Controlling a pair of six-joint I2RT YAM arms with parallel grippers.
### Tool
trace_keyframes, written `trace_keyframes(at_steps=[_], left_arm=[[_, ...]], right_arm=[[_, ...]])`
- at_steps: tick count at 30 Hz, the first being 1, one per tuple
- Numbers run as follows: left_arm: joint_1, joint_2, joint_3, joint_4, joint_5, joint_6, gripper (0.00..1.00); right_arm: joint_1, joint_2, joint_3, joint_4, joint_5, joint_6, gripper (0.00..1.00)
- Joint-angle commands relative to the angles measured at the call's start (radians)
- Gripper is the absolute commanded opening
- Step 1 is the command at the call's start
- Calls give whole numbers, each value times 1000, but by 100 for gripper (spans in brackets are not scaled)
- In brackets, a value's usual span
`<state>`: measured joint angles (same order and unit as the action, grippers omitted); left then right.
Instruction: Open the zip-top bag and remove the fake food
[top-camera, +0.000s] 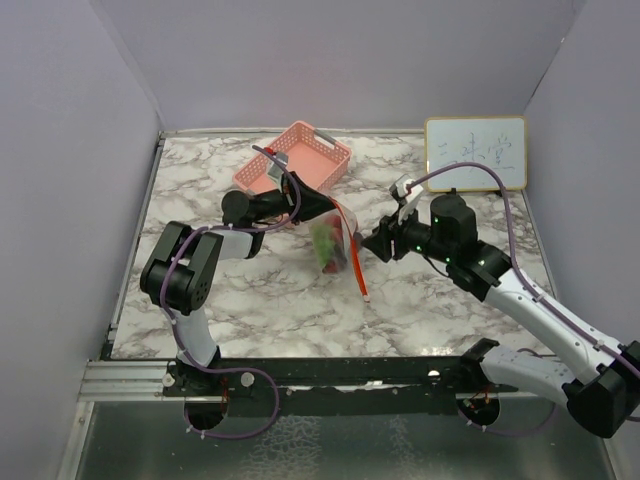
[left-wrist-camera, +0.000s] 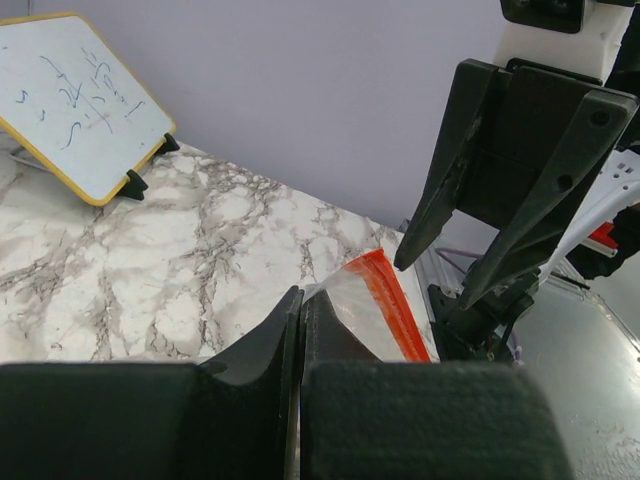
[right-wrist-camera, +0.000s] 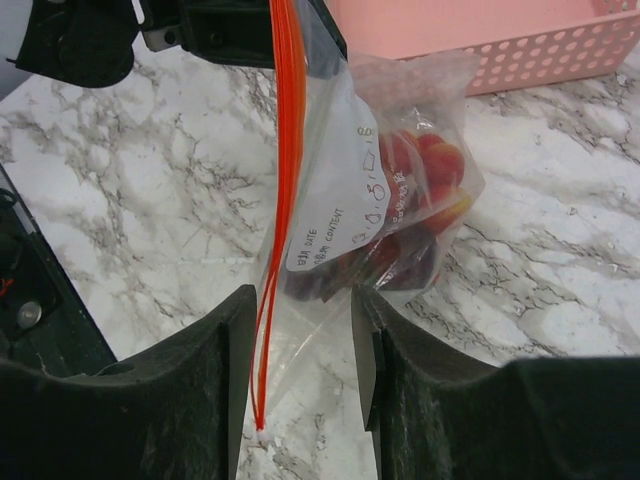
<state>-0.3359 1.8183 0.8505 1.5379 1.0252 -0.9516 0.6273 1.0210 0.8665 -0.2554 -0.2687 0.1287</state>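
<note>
The zip-top bag (top-camera: 338, 240) hangs above the marble table between my two arms, its red-orange zip strip (right-wrist-camera: 287, 150) running down one side. My left gripper (left-wrist-camera: 300, 302) is shut on the bag's upper corner, and clear plastic with the red strip (left-wrist-camera: 388, 300) sticks out past its fingertips. The fake food (right-wrist-camera: 425, 180), red and dark pieces, is bunched in the bag's belly behind a white label; green pieces (top-camera: 324, 242) show from above. My right gripper (right-wrist-camera: 305, 300) is open, with its fingers just short of the middle of the bag's red strip.
A pink mesh basket (top-camera: 295, 160) stands at the back of the table just behind the bag, also visible as the pink mesh basket (right-wrist-camera: 480, 40) in the right wrist view. A small whiteboard (top-camera: 475, 152) leans at the back right. Purple walls enclose the table.
</note>
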Motion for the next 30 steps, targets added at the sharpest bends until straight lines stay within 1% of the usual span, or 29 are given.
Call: trace_keyframes(at_steps=[1,6,9,14,18,21,23,25,27,30], left_arm=[[-8,6,5,235,6,-1,0],[-7,-9,7,235,0,-12,0],[-8,-17,7,235,-8,-17,0],[-8,-13,17,235,-10,-26,0],[-10,-18,24,235,-14,-34,0],[-11,-29,31,235,-16,-44,0],[-12,-40,31,235,-16,-51,0],[-12,-56,27,235,-14,-57,0],[-11,-75,23,234,-14,-58,0],[-11,-97,17,234,-13,-61,0]], right_arm=[[1,5,-13,87,-57,20,40],[1,22,-53,123,-96,46,33],[1,29,-80,156,-122,70,32],[2,41,-88,194,-166,96,33],[1,53,-87,202,-173,98,39],[2,68,-99,226,-177,103,38],[1,81,-105,253,-193,115,33],[2,98,-103,279,-204,126,25],[2,114,-95,293,-204,130,14],[1,123,-78,299,-195,129,4]])
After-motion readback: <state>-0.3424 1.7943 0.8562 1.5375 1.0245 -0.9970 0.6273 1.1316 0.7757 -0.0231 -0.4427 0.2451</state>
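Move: The bag's orange zip strip runs back and to the right from the left fingers; its grasping spot is about 4 cm left of the right hand, 1 cm back and 3 cm lower, or some 9 cm back, 6 cm right and 5 cm below the left hand. From the right hand, the fake food in the bag is roughly 5 cm ahead, 10 cm left and 10 cm down, and the pink basket some 26 cm ahead, 19 cm left and 12 cm down. The orange zip strip, still pinched at its far end by the shut left fingers, is met partway down by the right hand, which goes about 3.5 cm left and 2.5 cm down, turning some 10 degrees. Its half-open fingers straddle the strip and close on it near the end, while the left hand holds nearly still, rising about 1 cm late on. ##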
